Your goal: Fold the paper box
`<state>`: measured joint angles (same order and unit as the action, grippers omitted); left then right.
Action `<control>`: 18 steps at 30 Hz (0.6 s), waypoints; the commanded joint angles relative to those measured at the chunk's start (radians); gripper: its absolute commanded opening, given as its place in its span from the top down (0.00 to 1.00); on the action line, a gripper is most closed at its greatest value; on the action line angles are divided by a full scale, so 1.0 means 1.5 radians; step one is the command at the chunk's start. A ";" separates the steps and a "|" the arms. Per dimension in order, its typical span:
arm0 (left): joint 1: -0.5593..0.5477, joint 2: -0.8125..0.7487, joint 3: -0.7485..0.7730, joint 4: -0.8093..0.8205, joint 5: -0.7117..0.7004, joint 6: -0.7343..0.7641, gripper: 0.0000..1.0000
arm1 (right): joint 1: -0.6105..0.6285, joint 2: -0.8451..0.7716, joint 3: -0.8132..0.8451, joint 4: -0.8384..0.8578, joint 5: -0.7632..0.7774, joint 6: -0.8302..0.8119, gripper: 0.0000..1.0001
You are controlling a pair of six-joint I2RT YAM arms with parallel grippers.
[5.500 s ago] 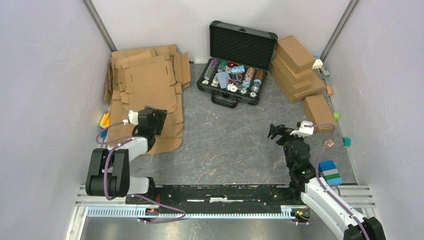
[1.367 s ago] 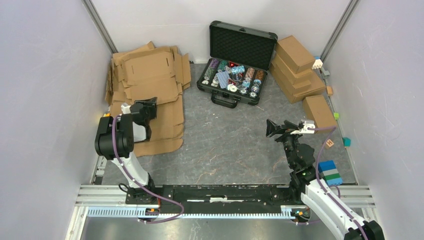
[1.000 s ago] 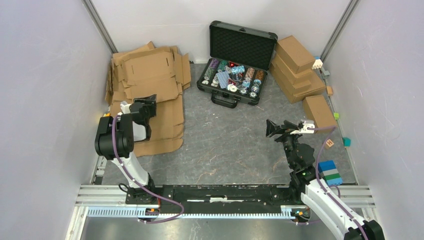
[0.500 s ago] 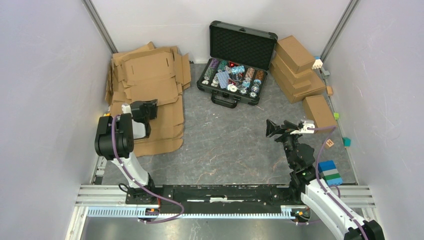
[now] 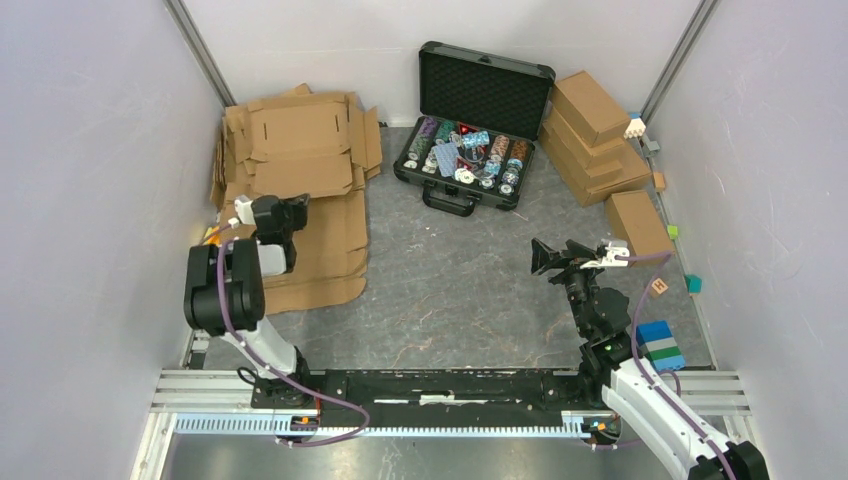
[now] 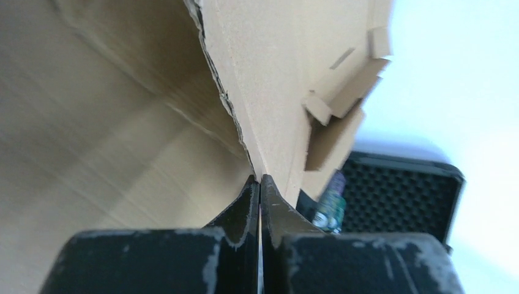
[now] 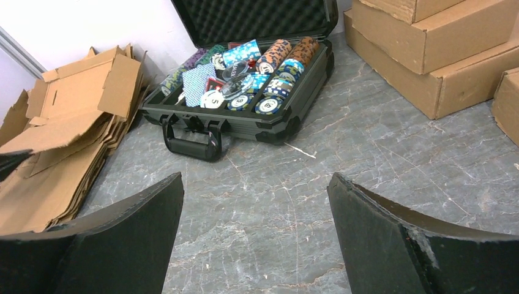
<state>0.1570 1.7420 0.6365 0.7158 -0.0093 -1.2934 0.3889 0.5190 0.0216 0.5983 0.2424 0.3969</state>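
Note:
The paper box [image 5: 300, 150] is a flat brown cardboard blank, the top sheet of a pile at the far left, with its near edge raised off the pile. My left gripper [image 5: 296, 210] is shut on that near edge. In the left wrist view the black jaws [image 6: 260, 180] stand pressed together, pinching the thin edge of the paper box [image 6: 275, 92], which rises away above them. My right gripper [image 5: 543, 257] hangs open above the bare grey table at mid right, nothing between its fingers [image 7: 367, 214]. The right wrist view shows the paper box [image 7: 79, 98] lifted at far left.
More flat blanks [image 5: 310, 260] lie under the held sheet. An open black case of poker chips [image 5: 470, 130] stands at the back centre. Finished brown boxes [image 5: 595, 130] are stacked at the back right, one more [image 5: 637, 222] nearer. Coloured blocks [image 5: 660, 345] sit by the right arm.
My left gripper has gone from open to shut on the blank's near edge and moved toward the far wall and slightly up. The top blank has tipped up. The right arm has moved only slightly.

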 commanded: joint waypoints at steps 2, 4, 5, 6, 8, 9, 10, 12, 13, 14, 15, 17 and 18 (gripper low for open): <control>-0.019 -0.138 -0.045 -0.012 0.033 0.011 0.98 | 0.001 -0.008 -0.067 0.031 -0.016 0.001 0.07; -0.023 -0.206 -0.061 -0.089 0.035 0.005 0.98 | 0.001 -0.007 -0.066 0.028 -0.018 0.001 0.07; -0.025 -0.237 -0.067 -0.132 0.041 0.007 0.98 | 0.002 -0.008 -0.065 0.027 -0.018 0.001 0.07; -0.027 -0.275 -0.075 -0.169 0.044 0.013 0.98 | 0.001 -0.008 -0.064 0.025 -0.018 0.001 0.07; -0.031 -0.360 -0.096 -0.251 0.035 0.011 0.98 | 0.001 -0.008 -0.062 0.021 -0.017 0.001 0.07; -0.033 -0.400 -0.106 -0.291 0.023 0.007 0.98 | 0.001 -0.009 -0.062 0.019 -0.018 0.001 0.07; -0.033 -0.450 -0.107 -0.358 0.009 0.005 0.98 | 0.001 -0.008 -0.061 0.020 -0.020 0.002 0.07; -0.034 -0.542 -0.096 -0.494 -0.043 0.019 0.98 | 0.001 -0.008 -0.060 0.020 -0.024 0.003 0.07; -0.034 -0.588 -0.088 -0.544 -0.056 0.030 0.98 | 0.001 -0.007 -0.061 0.020 -0.025 0.004 0.07; -0.034 -0.628 -0.082 -0.579 -0.062 0.041 0.98 | 0.001 -0.007 -0.060 0.019 -0.026 0.003 0.07; -0.034 -0.657 -0.075 -0.605 -0.060 0.052 0.98 | 0.001 -0.006 -0.059 0.019 -0.028 0.004 0.07; -0.034 -0.704 -0.053 -0.648 -0.016 0.090 0.98 | 0.001 -0.005 -0.057 0.013 -0.022 0.003 0.07; -0.034 -0.712 -0.037 -0.674 0.010 0.109 0.98 | 0.001 -0.005 -0.054 0.005 -0.013 0.003 0.07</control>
<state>0.1085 0.7479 0.4995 -0.0463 -0.0460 -1.2575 0.3889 0.5159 0.0212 0.5980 0.2146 0.3985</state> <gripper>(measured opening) 0.034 0.927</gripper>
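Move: Pinched already at its near edge, the flat paper box spreads away from the left hand, its middle some 16 cm ahead, sideways level, about 2 cm below. The near part of the cardboard stack lies about 14 cm back, 2 cm right and 5 cm below; the chip case about 12 cm ahead and 43 cm right, 5 cm lower. From the right hand, the paper box's middle is roughly 30 cm ahead, 65 cm left and 11 cm below. Keeping its closed fingers on the near edge of the top paper box, the left hand first lifts that edge steeply off the stack, then sweeps quickly back towards the base while still rising: about 14 cm back and 13 cm up in all. It barely tilts, the fingertips coming up some 5 degrees. ##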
